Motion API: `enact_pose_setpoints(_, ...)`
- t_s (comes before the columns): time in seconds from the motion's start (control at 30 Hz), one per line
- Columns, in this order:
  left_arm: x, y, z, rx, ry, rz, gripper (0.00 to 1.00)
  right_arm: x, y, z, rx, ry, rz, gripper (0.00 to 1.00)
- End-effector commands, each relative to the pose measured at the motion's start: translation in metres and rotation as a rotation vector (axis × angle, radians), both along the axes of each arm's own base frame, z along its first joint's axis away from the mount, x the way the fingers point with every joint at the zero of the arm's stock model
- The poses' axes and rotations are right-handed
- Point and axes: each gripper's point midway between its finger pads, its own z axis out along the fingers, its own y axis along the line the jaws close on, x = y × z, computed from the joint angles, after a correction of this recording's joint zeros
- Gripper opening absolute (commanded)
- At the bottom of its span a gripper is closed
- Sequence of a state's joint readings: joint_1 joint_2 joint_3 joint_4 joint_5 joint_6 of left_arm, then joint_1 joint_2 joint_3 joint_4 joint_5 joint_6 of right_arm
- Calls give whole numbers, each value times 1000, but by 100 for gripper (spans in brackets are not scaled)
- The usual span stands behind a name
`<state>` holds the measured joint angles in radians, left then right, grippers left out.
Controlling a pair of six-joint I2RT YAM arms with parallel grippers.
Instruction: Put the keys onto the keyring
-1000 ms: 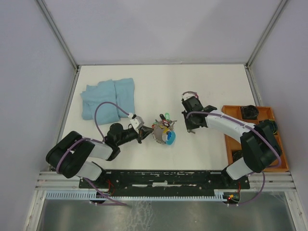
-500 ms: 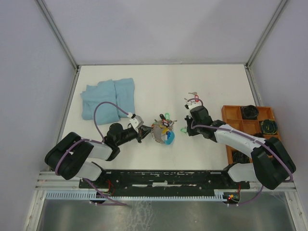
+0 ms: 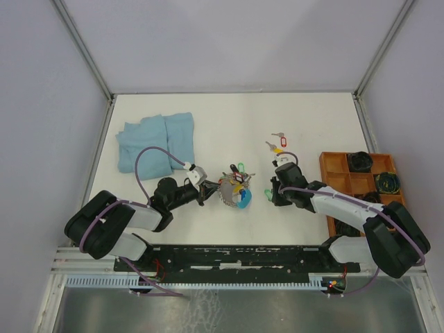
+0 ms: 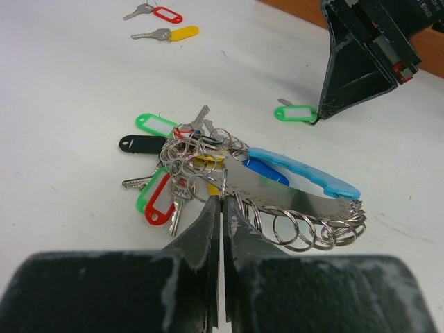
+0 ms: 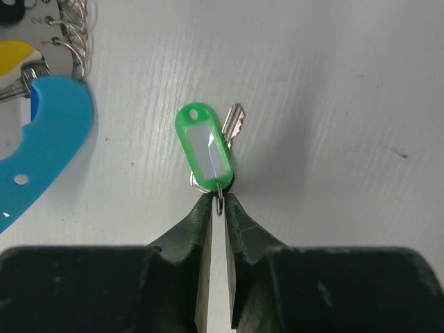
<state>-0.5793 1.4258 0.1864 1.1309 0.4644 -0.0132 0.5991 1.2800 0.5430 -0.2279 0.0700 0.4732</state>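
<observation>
The keyring (image 3: 234, 191) is a silver metal plate (image 4: 277, 198) with a blue plastic part and several split rings. Green (image 4: 156, 125), black and red (image 4: 159, 205) tagged keys hang on it. My left gripper (image 3: 211, 189) is shut on a ring at the plate's edge (image 4: 223, 201). My right gripper (image 3: 272, 195) is just opening around the small ring of a green-tagged key (image 5: 205, 147), which lies on the table right of the keyring (image 4: 295, 112). A red-tagged key (image 3: 283, 141) and a yellow-tagged key (image 3: 275, 147) lie loose farther back.
A folded blue cloth (image 3: 154, 142) lies at the back left. An orange compartment tray (image 3: 361, 182) with dark items stands at the right edge, beside the right arm. The blue part of the keyring (image 5: 48, 132) is close to the left of the right gripper.
My right gripper has moved nearer, away from the red and yellow keys, and is now letting go of the green-tagged key beside the keyring. The left gripper and keyring have barely moved.
</observation>
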Motion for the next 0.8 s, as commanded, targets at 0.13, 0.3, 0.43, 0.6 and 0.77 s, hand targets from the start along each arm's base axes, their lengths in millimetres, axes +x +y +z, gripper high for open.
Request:
enact_pose_setpoints(0.13,5,-2,21,-57,-45,12,3,-1,0,27,-35,32,2,35)
enact_pose_setpoints(0.3,4,-2,20,-54,-40,5,3,1,3,37,-63,93,33,39)
enact_pose_setpoints(0.43,4,-4,20,-51,-38,-4,3,5,7,36,-36,159,60,42)
enact_pose_setpoints(0.6,3,-4,19,-47,-34,-9,3,14,7,29,-20,192,86,43)
enact_pose_setpoints(0.77,3,-5,17,-42,-28,-17,3,19,11,16,19,246,103,41)
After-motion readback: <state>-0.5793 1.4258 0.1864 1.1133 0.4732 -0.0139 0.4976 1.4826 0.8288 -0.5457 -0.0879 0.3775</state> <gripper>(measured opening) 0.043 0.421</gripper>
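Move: Just in front of the right fingertips lies the green-tagged key, about 2 cm ahead, 1 cm left and a centimetre lower, its small ring at the tips. From that hand, the keyring's blue handle is some 9 cm left and level fore and aft, and the yellow-tagged key roughly 15 cm straight ahead, both on the table. For the left hand, still gripping the keyring, the green-tagged key lies about 14 cm right, level fore and aft, and some 7 cm below. Opening its fingers further, to just under half, the right hand eases back about 1 cm off the small ring, lifts some 3.5 cm with a little forward travel, then sinks about 2.5 cm back down towards the green-tagged key. The fingers tip steeper by about 15 degrees, ending spread on either side of the ring. ##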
